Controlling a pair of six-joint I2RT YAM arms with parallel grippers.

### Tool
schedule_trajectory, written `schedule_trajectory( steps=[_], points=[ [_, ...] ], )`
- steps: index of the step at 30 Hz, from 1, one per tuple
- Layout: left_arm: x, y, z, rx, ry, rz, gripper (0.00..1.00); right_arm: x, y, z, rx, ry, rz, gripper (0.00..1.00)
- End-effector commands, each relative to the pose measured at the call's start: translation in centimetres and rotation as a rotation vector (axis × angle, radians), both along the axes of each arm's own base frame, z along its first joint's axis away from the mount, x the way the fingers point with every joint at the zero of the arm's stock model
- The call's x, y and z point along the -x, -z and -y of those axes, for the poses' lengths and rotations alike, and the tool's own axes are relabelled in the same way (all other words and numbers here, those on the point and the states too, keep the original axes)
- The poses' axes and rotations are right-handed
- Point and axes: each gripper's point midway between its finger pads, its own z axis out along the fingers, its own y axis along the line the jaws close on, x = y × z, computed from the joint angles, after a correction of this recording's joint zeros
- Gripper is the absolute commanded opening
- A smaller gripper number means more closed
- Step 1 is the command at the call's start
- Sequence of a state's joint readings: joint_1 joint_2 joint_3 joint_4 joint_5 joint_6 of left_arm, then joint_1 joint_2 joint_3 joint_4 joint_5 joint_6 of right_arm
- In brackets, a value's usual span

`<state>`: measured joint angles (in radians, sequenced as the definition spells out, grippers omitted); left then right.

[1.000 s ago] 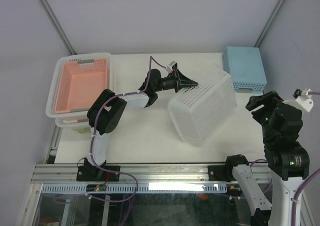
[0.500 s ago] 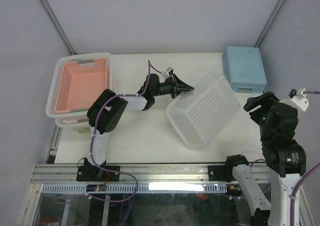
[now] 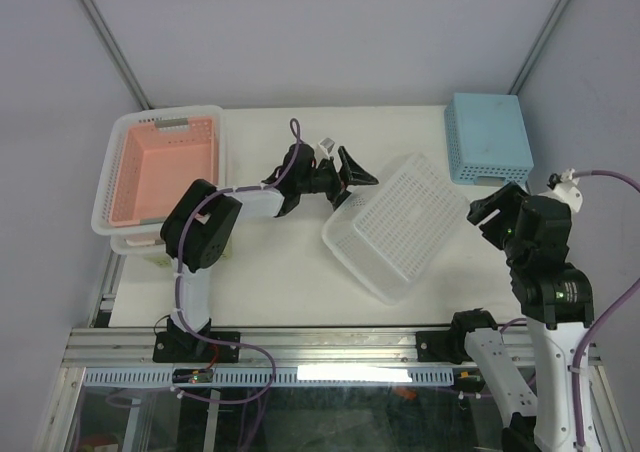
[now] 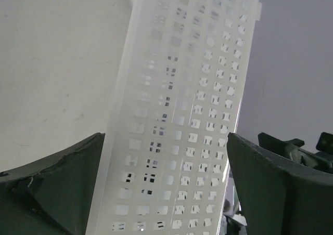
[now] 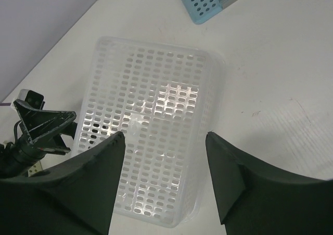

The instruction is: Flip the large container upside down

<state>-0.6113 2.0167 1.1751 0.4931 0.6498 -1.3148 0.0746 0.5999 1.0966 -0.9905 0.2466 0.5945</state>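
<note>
The large container [image 3: 395, 227] is a white perforated basket lying on the table with its base up and its rim down, set at a slant. In the right wrist view the large container [image 5: 151, 136] fills the middle. My left gripper [image 3: 355, 180] stands open just beyond its far left corner, with nothing in it. In the left wrist view a perforated wall [image 4: 182, 105] rises before my spread left gripper [image 4: 165, 139]. My right gripper [image 3: 490, 212] hovers open to the right of the container, and my right gripper [image 5: 161, 141] looks down on its base.
A pink basket [image 3: 165, 167] sits nested in a white basket [image 3: 110, 187] at the left edge. A light blue perforated basket [image 3: 488, 137] lies at the back right, and its corner [image 5: 208, 1] shows in the right wrist view. A metal rail [image 3: 300, 347] runs along the near edge.
My left gripper has opened and let go of the container's rim. The container has dropped from a steep tilt to lie base up. My right arm has shifted slightly left.
</note>
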Motion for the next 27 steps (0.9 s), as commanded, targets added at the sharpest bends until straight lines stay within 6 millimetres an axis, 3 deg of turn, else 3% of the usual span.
schedule_trajectory(
  steps=[1,11,27],
  points=[
    [-1.0,-2.7,-0.5,-0.093,-0.009,0.206,0.99,-1.2,-0.2,-1.5,-0.049,-0.062,0.022,0.67],
    [-1.5,-0.7,-2.2,-0.338,-0.030,0.320,0.99,-2.2,1.4,-2.3,-0.059,-0.103,-0.024,0.68],
    [-3.0,-0.5,-5.1,-0.596,-0.077,0.491,0.99,-2.6,8.9,-5.7,-0.182,-0.230,-0.231,0.70]
  ],
)
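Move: The large white container lies bottom up, still slightly raised and tilted, its middle about 10 cm to the right of the open left hand, 7 cm nearer the base and some 4 cm lower. From the right hand it lies about 12 cm left, 8 cm ahead and 18 cm down. The blue container stands roughly 43 cm ahead of the right hand, 20 cm to its right and 22 cm below; the basket stack is some 45 cm left of the left hand, level with it fore and aft. The large container, already let go, is left by the open left hand, which backs off about 5 cm leftward from its far-left edge and sinks 4 cm, with a brief rise midway, while its fingers tip some 30 degrees further down. The right hand, still open, sinks some 9 cm towards the container and 4 or 5 cm to the left, tipping downward and turning slightly counter-clockwise. ##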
